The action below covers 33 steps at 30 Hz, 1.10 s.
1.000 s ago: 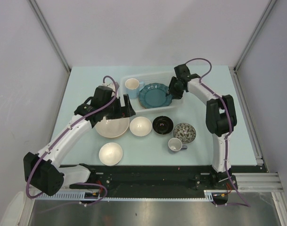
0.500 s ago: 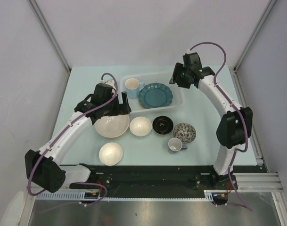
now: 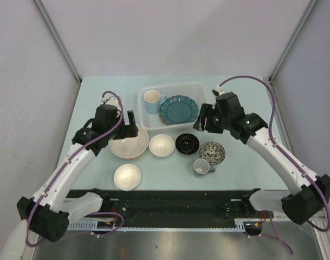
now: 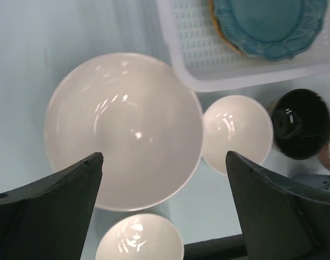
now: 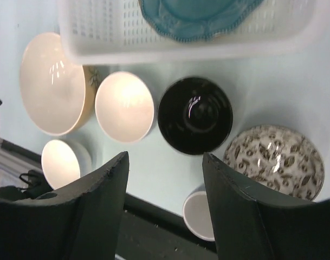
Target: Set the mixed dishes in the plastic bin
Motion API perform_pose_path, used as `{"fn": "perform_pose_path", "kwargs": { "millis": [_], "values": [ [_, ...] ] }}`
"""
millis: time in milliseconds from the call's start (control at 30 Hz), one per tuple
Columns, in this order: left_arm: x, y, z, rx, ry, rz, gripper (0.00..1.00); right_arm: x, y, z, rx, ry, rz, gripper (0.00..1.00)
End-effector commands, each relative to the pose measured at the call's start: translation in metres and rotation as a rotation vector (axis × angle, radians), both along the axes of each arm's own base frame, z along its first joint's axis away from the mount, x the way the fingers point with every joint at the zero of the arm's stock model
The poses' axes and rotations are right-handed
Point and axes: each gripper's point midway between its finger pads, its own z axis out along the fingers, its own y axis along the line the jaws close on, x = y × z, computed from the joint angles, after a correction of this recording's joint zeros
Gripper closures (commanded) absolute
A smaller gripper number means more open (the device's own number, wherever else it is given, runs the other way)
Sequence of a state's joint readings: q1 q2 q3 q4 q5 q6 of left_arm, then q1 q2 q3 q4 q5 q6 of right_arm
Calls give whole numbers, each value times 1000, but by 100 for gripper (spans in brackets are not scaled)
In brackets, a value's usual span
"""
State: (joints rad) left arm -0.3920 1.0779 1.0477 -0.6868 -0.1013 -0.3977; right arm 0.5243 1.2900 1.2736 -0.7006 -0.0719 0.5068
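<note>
The plastic bin [image 3: 173,86] holds a teal scalloped plate [image 3: 178,109] and a light blue mug [image 3: 151,98]; an orange-tan edge [image 4: 220,31] shows under the teal plate. In front of the bin stand a large white bowl [image 3: 129,144], a medium white bowl [image 3: 161,145], a black bowl [image 3: 187,143], a speckled bowl [image 3: 212,152], a mug [image 3: 201,167] and a small white bowl [image 3: 127,176]. My left gripper [image 4: 163,157] is open and empty above the large white bowl [image 4: 124,130]. My right gripper [image 5: 165,157] is open and empty, high above the black bowl [image 5: 195,115].
The bin [image 5: 154,32] lies at the back middle of the pale blue table. The black base rail [image 3: 175,197] runs along the near edge in front of the small bowl and the mug [image 5: 200,216]. Grey walls enclose the table on three sides.
My right gripper has moved from over the bin's right end toward the near side, to above the black bowl. My left gripper has drawn back from the bin's left corner to over the large white bowl.
</note>
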Motion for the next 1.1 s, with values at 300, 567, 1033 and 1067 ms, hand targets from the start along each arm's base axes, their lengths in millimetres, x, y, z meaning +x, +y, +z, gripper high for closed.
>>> {"fn": "perform_pose_path", "kwargs": {
  "millis": [300, 567, 1033, 1067],
  "values": [
    [-9, 104, -70, 109, 210, 353, 0, -45, 29, -25, 67, 54, 10, 39],
    [-15, 101, -126, 79, 325, 385, 18, -48, 27, -38, 88, 56, -23, 39],
    [-35, 97, -141, 38, 355, 399, 80, -46, 29, -29, 77, 17, 11, 39],
    [-34, 99, -133, 38, 339, 416, 80, -47, 29, -30, 76, 18, 13, 39]
  ]
}}
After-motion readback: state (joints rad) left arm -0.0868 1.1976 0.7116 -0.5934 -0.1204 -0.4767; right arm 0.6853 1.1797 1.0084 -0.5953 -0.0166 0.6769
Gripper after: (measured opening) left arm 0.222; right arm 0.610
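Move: The large cream bowl sits almost directly under the left hand, its middle about 2 cm ahead, 1 cm left and 17 cm down. A small white bowl stands some 17 cm to this hand's right, roughly level; another white bowl lies about 17 cm back and 2 cm left. From the right hand the cream bowl is about 35 cm left and 3 cm ahead, 20 cm down; the black bowl is 1 cm ahead, 4 cm left and 21 cm down. Leftward first by about 10 cm, then mostly down for nearly 15 in all, the left hand swings out to the cream bowl's left rim, turning counter-clockwise and tipping further down some 20 degrees. Its wide-open fingers straddle the rim, one inside and one outside, and close to pinch it. The right hand eases back and down towards the black bowl, then hovers there, still part open. ##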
